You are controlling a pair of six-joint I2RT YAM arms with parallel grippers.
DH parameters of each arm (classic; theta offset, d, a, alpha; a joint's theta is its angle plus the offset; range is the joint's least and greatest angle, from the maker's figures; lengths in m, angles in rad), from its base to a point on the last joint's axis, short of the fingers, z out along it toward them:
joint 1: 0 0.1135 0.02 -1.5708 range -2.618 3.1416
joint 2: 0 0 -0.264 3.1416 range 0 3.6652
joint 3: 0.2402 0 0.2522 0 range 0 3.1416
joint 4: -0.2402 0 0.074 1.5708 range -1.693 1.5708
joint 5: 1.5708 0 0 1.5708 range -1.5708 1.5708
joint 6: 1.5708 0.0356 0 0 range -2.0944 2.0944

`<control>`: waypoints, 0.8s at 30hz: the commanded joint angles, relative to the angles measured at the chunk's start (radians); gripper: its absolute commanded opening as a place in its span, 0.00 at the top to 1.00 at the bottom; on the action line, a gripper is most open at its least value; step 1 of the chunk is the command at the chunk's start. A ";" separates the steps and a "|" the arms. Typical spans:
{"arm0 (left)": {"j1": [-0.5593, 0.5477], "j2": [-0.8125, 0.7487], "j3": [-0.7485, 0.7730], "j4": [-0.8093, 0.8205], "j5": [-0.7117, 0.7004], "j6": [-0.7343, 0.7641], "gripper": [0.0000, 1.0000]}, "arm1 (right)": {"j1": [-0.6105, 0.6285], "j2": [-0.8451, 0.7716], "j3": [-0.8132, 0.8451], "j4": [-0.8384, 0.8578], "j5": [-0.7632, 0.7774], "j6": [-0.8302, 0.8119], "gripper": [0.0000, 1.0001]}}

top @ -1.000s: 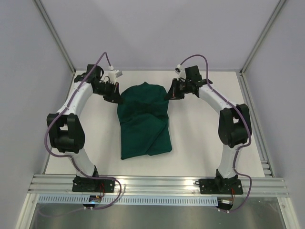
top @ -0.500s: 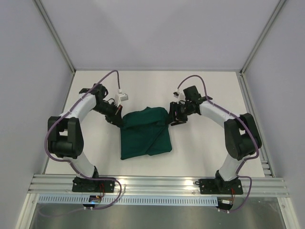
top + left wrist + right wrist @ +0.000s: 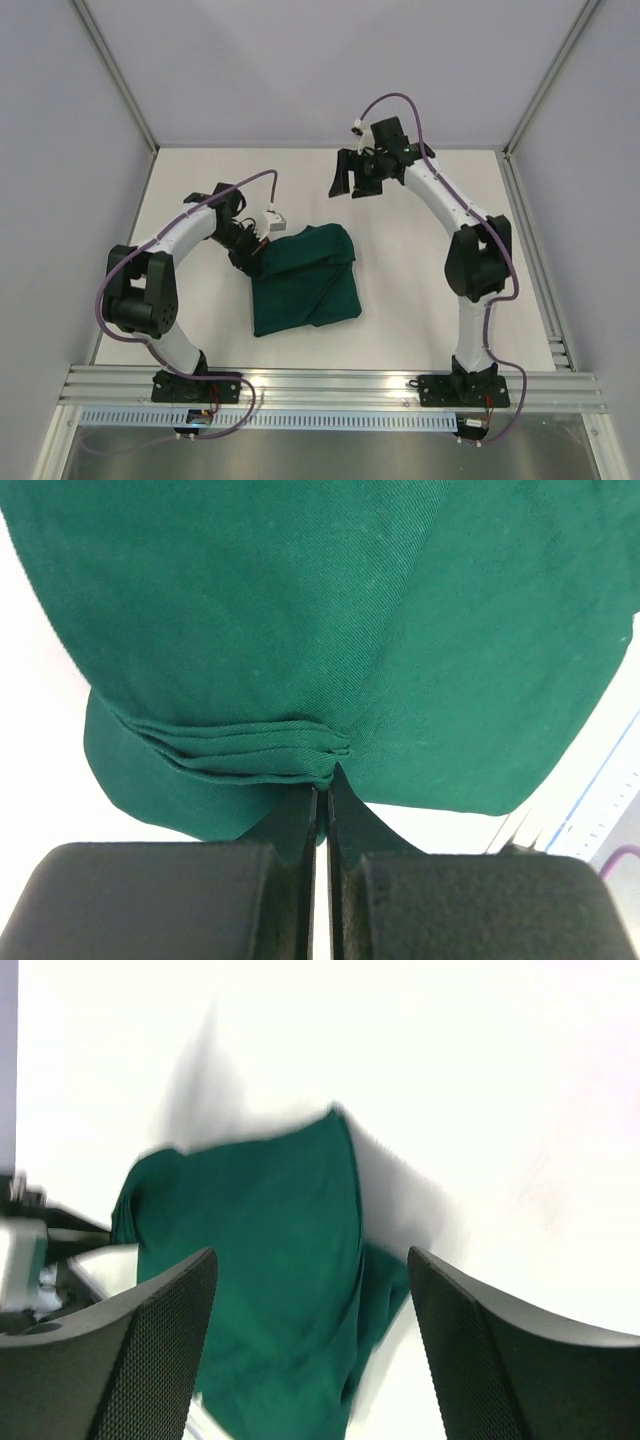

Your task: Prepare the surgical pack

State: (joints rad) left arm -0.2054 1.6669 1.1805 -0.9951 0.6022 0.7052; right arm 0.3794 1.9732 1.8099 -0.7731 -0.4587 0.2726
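Observation:
The surgical pack shows as a dark green cloth drape (image 3: 305, 280), folded over on itself at the middle of the white table. My left gripper (image 3: 254, 262) is low at the drape's far left corner, shut on a bunched edge of several layers (image 3: 322, 780). The green cloth (image 3: 330, 630) fills most of the left wrist view. My right gripper (image 3: 346, 178) hangs raised toward the back of the table, apart from the drape and open with nothing between its fingers. In the right wrist view the drape (image 3: 260, 1260) lies well below the right gripper (image 3: 310, 1260), slightly blurred.
The white table (image 3: 430, 290) is enclosed by pale walls at the left, back and right. An aluminium rail (image 3: 330, 385) carrying both arm bases runs along the near edge. The left arm's purple cable (image 3: 240, 185) loops above its wrist.
The drape's far half has been folded over toward the near side. My right gripper has let go, opened and risen to the back. My left gripper came nearer, still holding its corner.

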 commanded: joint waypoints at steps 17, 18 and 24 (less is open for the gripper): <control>-0.017 -0.018 -0.021 0.035 -0.065 0.027 1.00 | 0.061 0.518 0.298 0.009 -0.507 0.196 0.53; -0.017 -0.019 -0.021 0.036 -0.065 0.025 1.00 | 0.061 0.513 0.280 0.074 -0.571 0.220 0.63; -0.017 -0.027 -0.021 0.033 -0.074 0.025 1.00 | 0.061 0.461 0.236 0.150 -0.588 0.257 1.00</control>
State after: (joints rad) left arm -0.2222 1.6638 1.1694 -0.9718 0.5625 0.7074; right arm 0.4400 2.5179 2.0415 -0.7177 -0.9756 0.4740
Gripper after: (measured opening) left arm 0.017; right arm 0.033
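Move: The raised far edge of the green cloth, near its right corner, is about 9 cm left of the right hand, 3 cm nearer the base and some 12 cm below. The cloth's loose right-hand fold is about 7 cm back and 3 cm left of this hand, and the left gripper, shut on the left-hand fold, some 14 cm back and 24 cm left. From the left hand, that far edge lies about 12 cm ahead, 15 cm to the right, roughly level. Forward about 5 cm past the far edge of the cloth, then steeply down some 13 cm while swinging left and back towards the base, the right hand reaches the edge. Its wrist tilts nearly 40 degrees, so the fingers point flatter, to the left and slightly back, as they close from wide open and pinch the edge. The left hand keeps its grip on its fold, staying in place. ##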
